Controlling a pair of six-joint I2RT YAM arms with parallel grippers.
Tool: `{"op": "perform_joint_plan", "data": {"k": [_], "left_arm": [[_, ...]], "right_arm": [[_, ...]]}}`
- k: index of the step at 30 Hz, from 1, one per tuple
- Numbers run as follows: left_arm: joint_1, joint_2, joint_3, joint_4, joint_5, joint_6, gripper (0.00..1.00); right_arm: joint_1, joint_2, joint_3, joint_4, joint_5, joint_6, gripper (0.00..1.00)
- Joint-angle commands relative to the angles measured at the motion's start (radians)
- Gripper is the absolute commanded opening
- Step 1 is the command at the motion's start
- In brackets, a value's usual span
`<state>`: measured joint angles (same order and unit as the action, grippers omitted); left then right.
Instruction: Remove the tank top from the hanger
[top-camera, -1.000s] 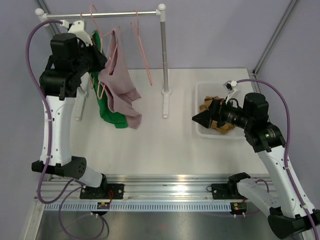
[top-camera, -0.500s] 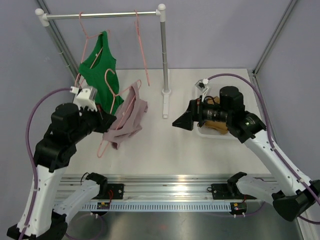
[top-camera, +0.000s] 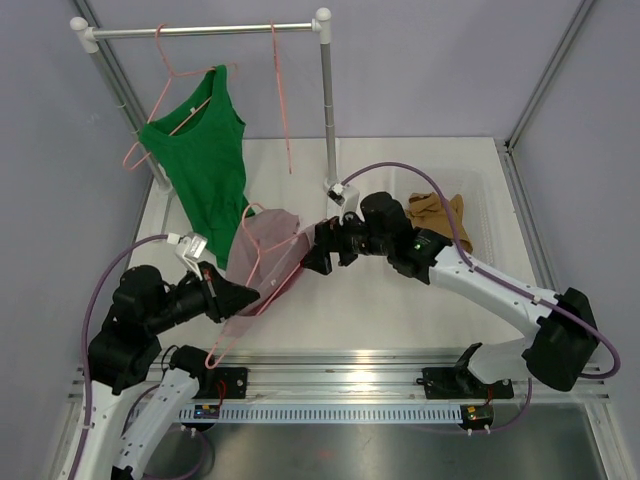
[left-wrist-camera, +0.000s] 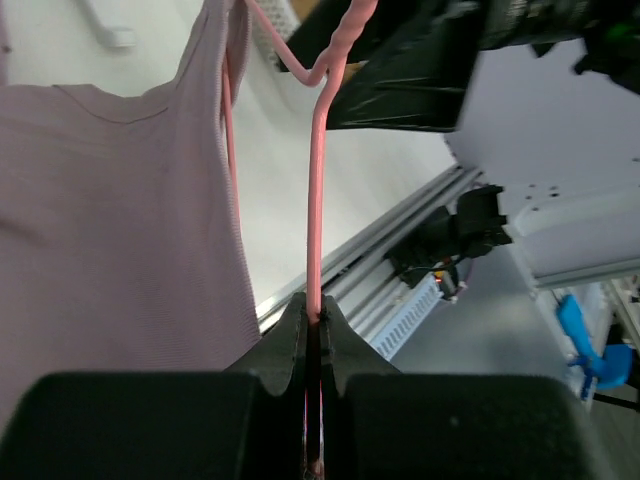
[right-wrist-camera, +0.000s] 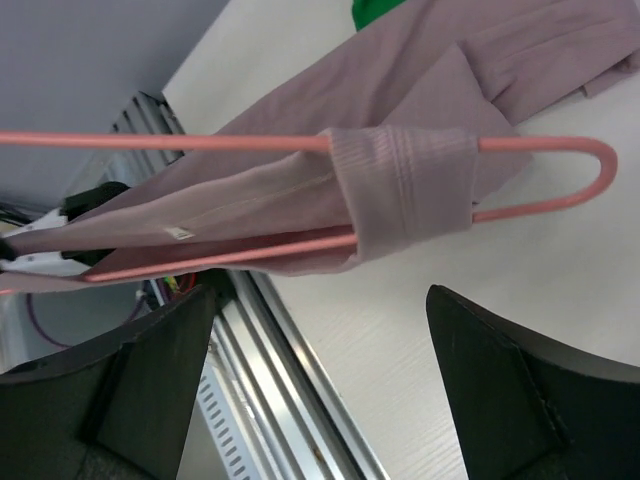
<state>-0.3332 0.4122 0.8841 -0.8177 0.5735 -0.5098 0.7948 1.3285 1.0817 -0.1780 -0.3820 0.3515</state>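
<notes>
The mauve tank top (top-camera: 268, 252) hangs on a pink hanger (top-camera: 218, 345) low over the table's front left. My left gripper (top-camera: 236, 297) is shut on the hanger's wire (left-wrist-camera: 316, 200), with the top (left-wrist-camera: 110, 200) draped to its right. My right gripper (top-camera: 310, 258) is open just right of the top. In the right wrist view the gripper (right-wrist-camera: 320, 300) is open just below the hanger's end (right-wrist-camera: 560, 200), where the top's strap (right-wrist-camera: 400, 190) is looped around the wire. Its fingers (right-wrist-camera: 170, 370) touch nothing.
A green tank top (top-camera: 205, 150) hangs on a pink hanger from the rack rail (top-camera: 200, 30) at the back left, with a bare pink hanger (top-camera: 282, 90) beside it. The rack's post (top-camera: 328, 110) stands mid-table. A brown cloth (top-camera: 435, 212) lies at the right.
My left arm brought the hanger with the mauve top down from the rack to the table's front. My right arm swung left from the brown cloth to the top, jaws open.
</notes>
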Motion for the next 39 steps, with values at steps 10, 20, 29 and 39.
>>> {"op": "perform_joint_plan", "data": {"k": [10, 20, 29, 39], "left_arm": [[-0.004, -0.032, -0.054, 0.169, 0.154, -0.128, 0.00], [-0.004, 0.000, -0.037, 0.132, 0.128, -0.073, 0.00], [-0.004, 0.013, 0.075, -0.035, 0.173, 0.123, 0.00], [-0.004, -0.110, 0.027, 0.380, 0.205, -0.025, 0.00]], "right_arm": [[0.038, 0.083, 0.067, 0.075, 0.305, -0.147, 0.49], [0.037, 0.095, 0.098, 0.013, 0.489, -0.180, 0.00], [-0.080, 0.107, 0.202, -0.133, 0.758, -0.134, 0.00], [-0.167, -0.041, 0.158, -0.147, 0.273, -0.086, 0.00]]}}
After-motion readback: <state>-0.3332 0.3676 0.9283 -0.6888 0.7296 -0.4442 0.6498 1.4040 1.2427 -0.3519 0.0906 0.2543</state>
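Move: The right hand, open, has the mauve tank top's near shoulder strap about 4 cm ahead, 2 cm to its left and 2 cm below. The hanger neck pinched by the left hand lies some 12 cm back and 15 cm left of the right hand, and the rack foot roughly 18 cm ahead, 3 cm right and 18 cm below. From the left hand, that strap is about 14 cm ahead and 12 cm right, roughly level. Right hand goes 5 cm forward, pinches the strap and pulls forward-right; left lifts the held hanger 5 cm. ##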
